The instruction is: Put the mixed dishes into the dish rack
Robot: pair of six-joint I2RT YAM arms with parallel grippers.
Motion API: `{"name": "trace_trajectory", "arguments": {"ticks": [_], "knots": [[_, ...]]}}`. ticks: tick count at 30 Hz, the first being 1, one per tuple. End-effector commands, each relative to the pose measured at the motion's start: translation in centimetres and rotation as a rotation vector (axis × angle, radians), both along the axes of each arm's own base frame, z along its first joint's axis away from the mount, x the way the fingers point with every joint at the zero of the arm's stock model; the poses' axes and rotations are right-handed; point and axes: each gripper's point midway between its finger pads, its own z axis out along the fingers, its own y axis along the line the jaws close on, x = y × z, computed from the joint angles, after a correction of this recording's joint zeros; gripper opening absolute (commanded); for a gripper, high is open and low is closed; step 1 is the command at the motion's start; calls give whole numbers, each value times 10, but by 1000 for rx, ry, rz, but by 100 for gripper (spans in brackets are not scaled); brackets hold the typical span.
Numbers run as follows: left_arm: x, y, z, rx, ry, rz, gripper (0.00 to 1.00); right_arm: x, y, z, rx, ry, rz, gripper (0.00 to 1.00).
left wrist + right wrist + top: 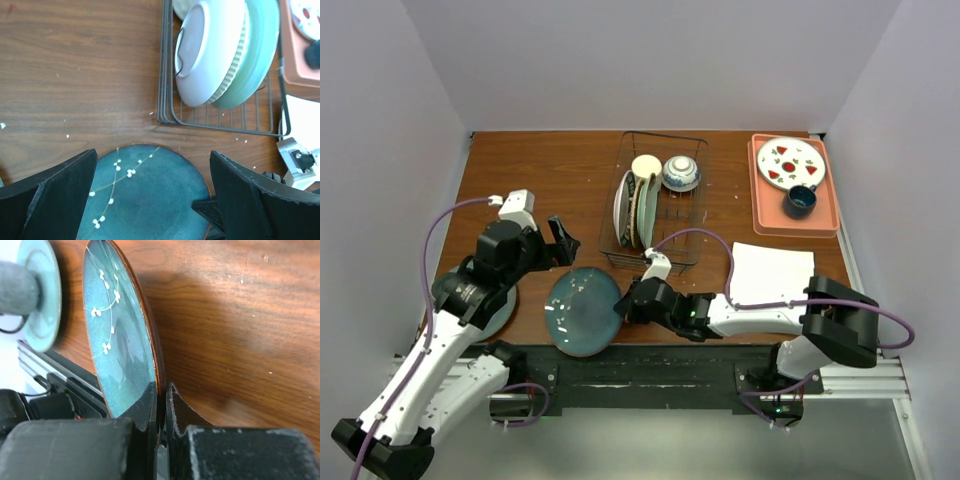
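Note:
The teal-blue plate (583, 311) with white blossom marks is at the table's front edge. My right gripper (625, 303) is shut on its right rim and holds it tilted off the wood; the wrist view shows the fingers pinching the rim (161, 390) of the plate (117, 335). My left gripper (560, 242) is open and empty above the plate's far side (145, 195). The dish rack (703, 190) holds a white plate (623, 208), a pale green plate (647, 208), a cream mug (645, 166) and a blue-white bowl (681, 173). The white square plate (772, 272) lies right of the rack.
An orange tray (830, 215) at the back right holds a white plate with red marks (790, 163) and a dark blue cup (801, 200). A grey-green plate (503, 308) with a small grey cup (15, 287) lies under my left arm.

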Motion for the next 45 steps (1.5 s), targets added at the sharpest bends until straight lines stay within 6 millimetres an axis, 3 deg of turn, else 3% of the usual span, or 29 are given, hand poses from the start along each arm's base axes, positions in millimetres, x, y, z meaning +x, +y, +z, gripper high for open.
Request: {"name": "trace_trajectory", "arguments": {"ticks": [1, 16, 24, 34, 40, 45], "knots": [[3, 6, 42, -18, -125, 13, 100, 11, 23, 84, 160, -114, 15, 0], [-1, 0, 44, -16, -144, -39, 100, 11, 11, 171, 211, -243, 67, 0], [-3, -8, 70, -16, -239, -123, 100, 10, -6, 200, 224, -261, 103, 0], [-16, -24, 95, -53, -337, -248, 100, 25, -56, 236, 249, -328, 19, 0], [-15, -35, 89, -94, -288, -287, 100, 34, -95, 263, 267, -381, -59, 0], [-20, -59, 79, -171, -255, -393, 100, 34, -120, 282, 297, -417, -112, 0]]}}
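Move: The right hand already holds the teal plate by its right rim. From it, the rack's free slot beside the standing plates is about 23 cm ahead, 10 to the right and 3 lower; the standing green plate is about 23 ahead and 6 right, the blue-and-white bowl some 33 ahead and 13 right. From the open left hand, the teal plate's middle is about 9 cm back, 2 to the right and 13 below. Upward first, then increasingly to its right, the right hand lifts the pinched teal plate some 17 cm and carries it about 11 cm rightward with a little forward drift, its fingers tipping up roughly 15 degrees. The left hand, still wide open, rises about 6–7 cm, slides a few centimetres right, tips up and turns clockwise towards the plate. ##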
